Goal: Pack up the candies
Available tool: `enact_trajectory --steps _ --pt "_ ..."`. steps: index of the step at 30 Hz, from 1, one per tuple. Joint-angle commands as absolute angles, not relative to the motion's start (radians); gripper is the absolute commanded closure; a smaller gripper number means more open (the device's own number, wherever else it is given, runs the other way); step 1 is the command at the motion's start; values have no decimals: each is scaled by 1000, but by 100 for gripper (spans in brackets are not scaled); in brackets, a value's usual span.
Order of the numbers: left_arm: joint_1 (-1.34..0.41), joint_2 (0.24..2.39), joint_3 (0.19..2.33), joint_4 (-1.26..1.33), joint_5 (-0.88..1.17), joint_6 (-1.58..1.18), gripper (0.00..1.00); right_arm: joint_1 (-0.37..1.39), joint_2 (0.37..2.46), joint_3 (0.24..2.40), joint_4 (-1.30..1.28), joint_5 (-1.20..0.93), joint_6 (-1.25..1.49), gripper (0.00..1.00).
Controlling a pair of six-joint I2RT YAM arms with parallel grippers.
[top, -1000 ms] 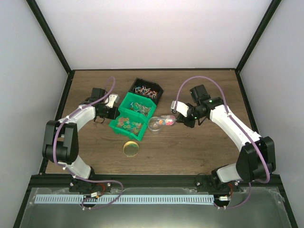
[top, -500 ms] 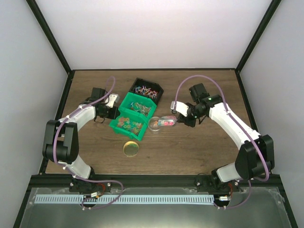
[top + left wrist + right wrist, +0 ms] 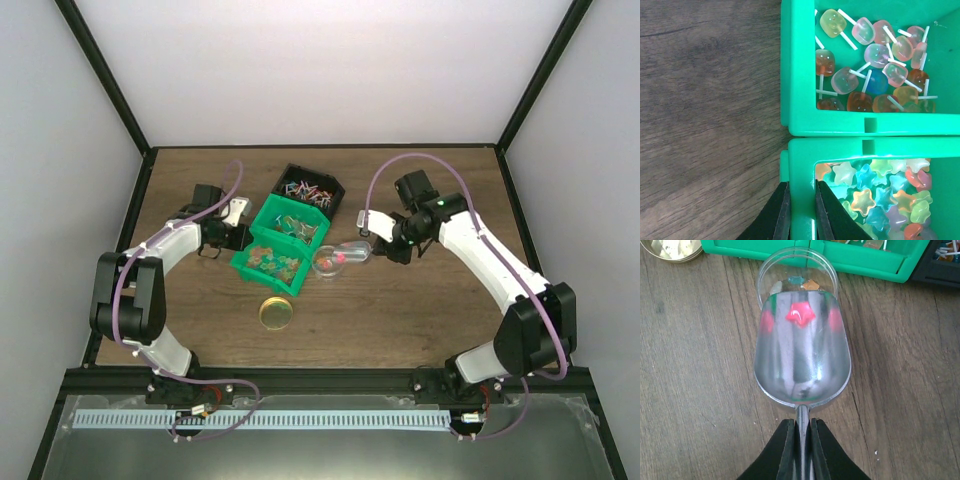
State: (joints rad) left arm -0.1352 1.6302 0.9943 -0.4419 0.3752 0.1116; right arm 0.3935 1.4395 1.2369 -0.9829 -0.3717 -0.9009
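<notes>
My right gripper (image 3: 801,440) is shut on the handle of the silver metal scoop (image 3: 800,360). The scoop's lip rests over the mouth of a clear jar (image 3: 796,277). One red star candy (image 3: 800,315) lies near the scoop's lip, and a few candies (image 3: 809,284) lie inside the jar. In the top view the scoop (image 3: 353,251) meets the jar (image 3: 324,263) beside the green bins. My left gripper (image 3: 801,212) is shut on the side wall of the near green bin (image 3: 802,150), which is full of star candies (image 3: 875,195).
A second green bin (image 3: 800,100) holds candies on sticks (image 3: 875,65). A black bin (image 3: 310,189) with wrapped sweets stands behind it. The round gold lid (image 3: 277,313) lies on the table in front of the bins and also shows in the right wrist view (image 3: 672,250).
My right gripper has kept the scoop at the jar's mouth, and the candies have slid forward toward the jar. The left arm has not moved.
</notes>
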Motion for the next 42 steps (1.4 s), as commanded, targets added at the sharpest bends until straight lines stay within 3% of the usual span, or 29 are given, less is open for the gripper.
enact_trajectory --steps 1,9,15,23,32,42 --pt "-137 1652 1008 -428 396 107 95 407 1437 1293 -1022 -363 -908 99" --pt "-137 1654 1008 -430 395 107 95 494 1511 1474 -1042 -382 -818 99" --pt "-137 1646 1012 -436 381 118 95 501 1484 1420 -1022 -380 -849 99" --pt "-136 1638 1000 -440 384 121 95 612 1563 1502 -1009 -397 -766 99" --pt "-136 1639 997 -433 385 118 95 750 1729 1634 -1009 -294 -691 99" --pt "-136 1647 996 -428 389 114 95 771 1880 1747 -1085 -173 -723 99"
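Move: The star-candy compartment of the green bin lies about 23 cm left and 5 cm ahead of the right hand, roughly 14 cm below. The clear jar stands between, 10 cm left and 4 cm ahead; the lollipop compartment is 17 cm left and 17 ahead, the gold lid 21 cm left and 8 back. From the left hand, the star compartment is some 6 cm right, 3 back and 5 below. The right fingers keep the scoop handle pinched while the left fingers still hold the green bin's side wall. The right hand first rises about 4 cm off the pouring spot, then sweeps left past the jar, some 15 cm in all, sinking about 5 cm towards the end to bring the scoop over the star candies, with a slight counter-clockwise turn. ##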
